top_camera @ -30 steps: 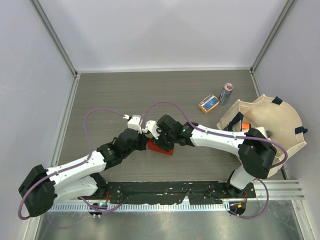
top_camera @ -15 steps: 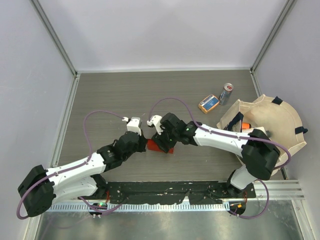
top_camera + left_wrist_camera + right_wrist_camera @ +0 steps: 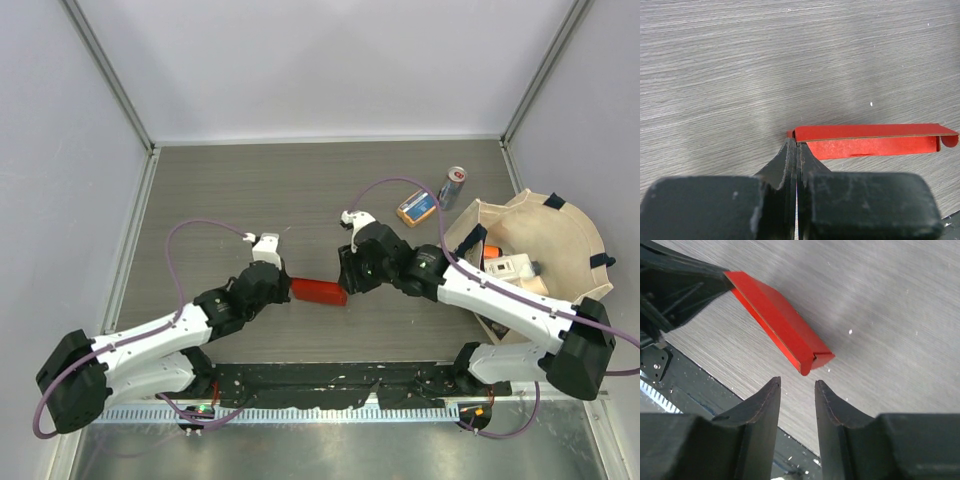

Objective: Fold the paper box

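The paper box [image 3: 318,292] is a bright red, flattened long rectangle at the near middle of the table. My left gripper [image 3: 283,288] is shut, its fingertips pinching the box's left end [image 3: 789,134]; the box [image 3: 870,132] stretches away to the right of the left gripper [image 3: 794,145]. My right gripper [image 3: 345,272] hovers just past the box's right end, open and holding nothing. In the right wrist view the box [image 3: 780,320] ends in a small tucked flap just ahead of the right gripper [image 3: 797,382], without touching either finger.
An orange-and-blue packet [image 3: 417,206] and a drink can [image 3: 452,187] stand at the back right. A cream cloth bag [image 3: 545,250] with items inside fills the right side. A black mounting rail [image 3: 350,385] runs along the near edge.
My right gripper has let go of the box and drawn back to the right and up. The box now shows fully as a long red strip. My left gripper has stayed shut on its end.
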`<control>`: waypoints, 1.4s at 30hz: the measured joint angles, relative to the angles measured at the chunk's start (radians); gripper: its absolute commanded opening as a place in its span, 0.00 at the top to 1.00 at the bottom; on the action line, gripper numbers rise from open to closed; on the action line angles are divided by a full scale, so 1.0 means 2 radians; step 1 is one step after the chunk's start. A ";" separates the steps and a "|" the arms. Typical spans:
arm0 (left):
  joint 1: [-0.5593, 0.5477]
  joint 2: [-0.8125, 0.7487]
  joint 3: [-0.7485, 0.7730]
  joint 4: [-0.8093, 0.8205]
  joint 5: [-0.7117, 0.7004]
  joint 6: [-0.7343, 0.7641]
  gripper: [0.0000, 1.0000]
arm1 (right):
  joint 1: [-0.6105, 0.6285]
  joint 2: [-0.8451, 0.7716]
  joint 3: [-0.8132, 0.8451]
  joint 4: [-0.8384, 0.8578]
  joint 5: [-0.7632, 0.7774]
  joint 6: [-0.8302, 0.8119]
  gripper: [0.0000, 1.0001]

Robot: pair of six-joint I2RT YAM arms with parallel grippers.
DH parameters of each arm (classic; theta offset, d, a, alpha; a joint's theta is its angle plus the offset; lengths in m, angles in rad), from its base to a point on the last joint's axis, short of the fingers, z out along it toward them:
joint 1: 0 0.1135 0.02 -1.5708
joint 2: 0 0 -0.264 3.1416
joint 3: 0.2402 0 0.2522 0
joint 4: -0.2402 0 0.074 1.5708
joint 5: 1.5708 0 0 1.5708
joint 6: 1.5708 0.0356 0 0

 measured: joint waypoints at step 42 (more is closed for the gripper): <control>-0.001 0.011 0.019 -0.025 0.006 -0.013 1.00 | 0.009 0.074 0.015 -0.013 0.034 0.052 0.96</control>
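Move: The box's right corner, where the lid meets the side, lies about 4 cm below the open right hand, 1 cm to its left and neither ahead nor back. From there the box runs left, its middle about 6 cm left of this hand and 5 cm below; its left end is some 13 cm left, 2 cm ahead and 5 cm below. The left hand already pinches that end; from it the right corner is about 12 cm right, 2 cm back, roughly level. Downward goes the right hand, about 5 cm onto the box's right corner, its fingertips tipping slightly more downward; the fingers narrow as they arrive and come together on the lid's corner. With the fingers there, the hand rises about 1 cm. The left hand stays in place and keeps its pinch on the left end. ##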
